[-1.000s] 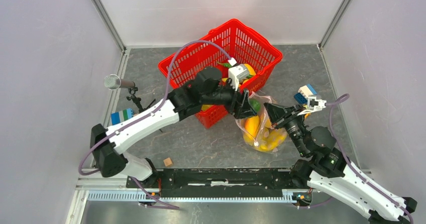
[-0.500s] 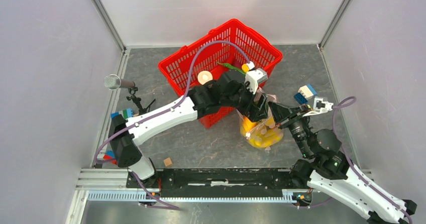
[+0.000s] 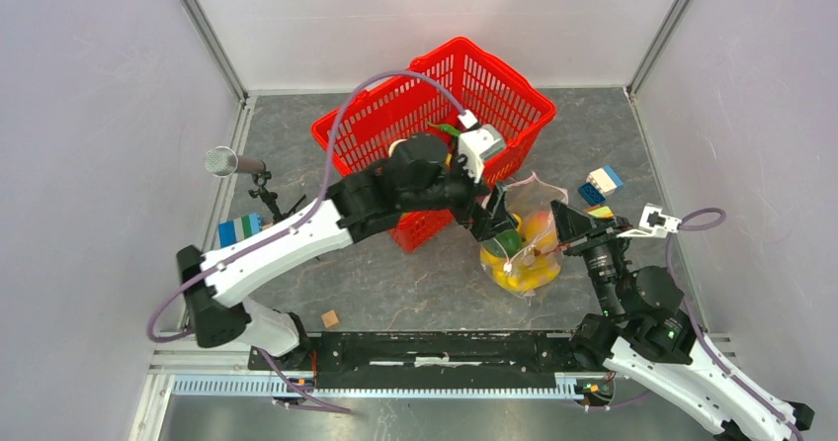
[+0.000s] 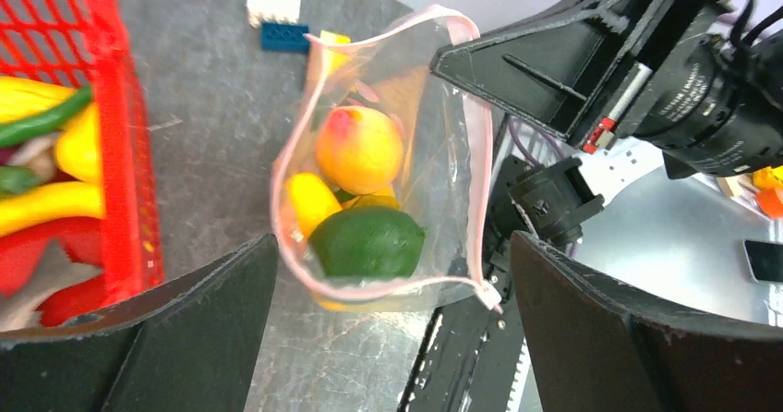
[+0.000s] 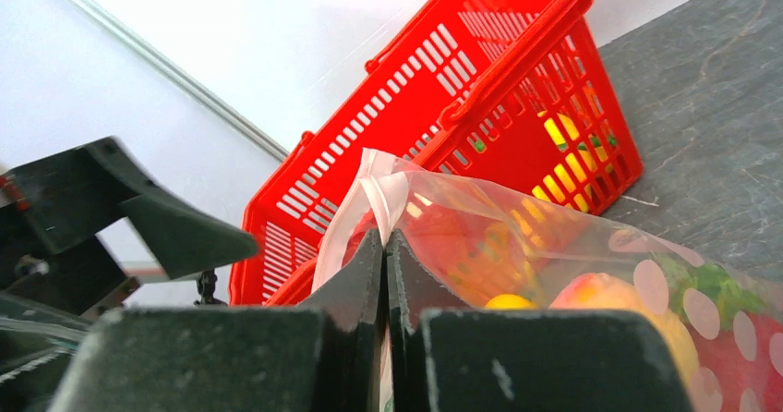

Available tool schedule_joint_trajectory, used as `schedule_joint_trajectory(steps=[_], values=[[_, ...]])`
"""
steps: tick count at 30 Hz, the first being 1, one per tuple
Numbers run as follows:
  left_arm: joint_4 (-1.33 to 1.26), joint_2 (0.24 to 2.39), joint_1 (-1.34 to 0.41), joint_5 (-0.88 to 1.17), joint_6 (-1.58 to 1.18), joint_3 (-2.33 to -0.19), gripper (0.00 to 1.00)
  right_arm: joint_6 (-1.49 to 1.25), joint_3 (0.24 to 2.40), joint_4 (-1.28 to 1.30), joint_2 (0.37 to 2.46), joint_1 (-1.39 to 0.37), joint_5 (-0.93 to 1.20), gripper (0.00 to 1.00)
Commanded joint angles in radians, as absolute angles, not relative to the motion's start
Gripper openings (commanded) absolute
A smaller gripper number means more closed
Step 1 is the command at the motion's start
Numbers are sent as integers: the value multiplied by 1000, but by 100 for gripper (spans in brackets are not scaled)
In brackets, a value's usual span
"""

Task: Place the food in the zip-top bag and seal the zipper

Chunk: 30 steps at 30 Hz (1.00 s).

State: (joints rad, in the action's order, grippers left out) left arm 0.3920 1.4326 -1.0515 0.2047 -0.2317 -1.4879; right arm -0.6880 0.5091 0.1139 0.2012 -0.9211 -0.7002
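Observation:
The zip-top bag (image 3: 526,248) stands by the red basket's front corner with its mouth open. In the left wrist view a green fruit (image 4: 367,241), a peach (image 4: 358,149) and a yellow piece (image 4: 309,201) lie inside it. The pink zipper strip (image 4: 288,139) rings the mouth. My left gripper (image 4: 392,329) is open and empty, just above the bag's mouth (image 3: 491,225). My right gripper (image 5: 384,246) is shut on the bag's rim and holds it up (image 3: 568,225). More food (image 4: 46,199) lies in the basket.
The red mesh basket (image 3: 361,130) stands tilted behind the bag. Building bricks (image 3: 600,184) lie to the bag's right and more bricks (image 3: 240,228) at the left. A wooden cube (image 3: 331,318) lies near the front rail. A microphone (image 3: 225,161) stands at the left wall.
My left gripper swung over the bag and has drawn back a little to the left. A green fruit now lies in the bag. My right gripper shifted right with the rim.

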Motion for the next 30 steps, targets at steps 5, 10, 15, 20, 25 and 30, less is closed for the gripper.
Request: schedule_joint_trajectory(steps=[5,10,15,20,25,30], values=[[342,1245,-988,-135,-76,-1352,100,-714,529,223,125,-925,-833,5],[470,1330,-797,-15,-79,-1401,100,-713,546,247,147,-925,-809,5],[523,1450,-660,-62,-144,-1430,100,-709,523,209,140,-925,-777,5],[680,1605,-620,-37,-65,-1516,100,-711,527,214,142,-925,-762,5],[821,1743,-610,35,28,-1586,100,-710,525,205,149,-925,-763,5],[941,1867,-599,63,48,-1656,100,-714,525,204,165,-925,-756,5]])
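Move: The starfruit in the red basket lies about 18 cm ahead of the left hand, 19 cm to its left and 29 cm below. Beside it, the fish lies some 8 cm farther out and 2 cm to the right of it, and the cucumber 3 cm farther out and 7 cm to the left of it. The filled bag hangs level with the left hand, 6 cm to its right and 18 cm lower. From the right hand, the starfruit is roughly 16 cm ahead, 30 cm left and 28 cm below. The starfruit in the basket is what the left hand heads for: empty and wide open, it leaves the bag's mouth with a small lift, arcs forward and left by about 23 cm over the basket, then drops steeply, its fingers tipping from sideways to mostly down. The bag's rim stays pinched in the right hand, which eases a couple of centimetres right and slightly down, then holds. ##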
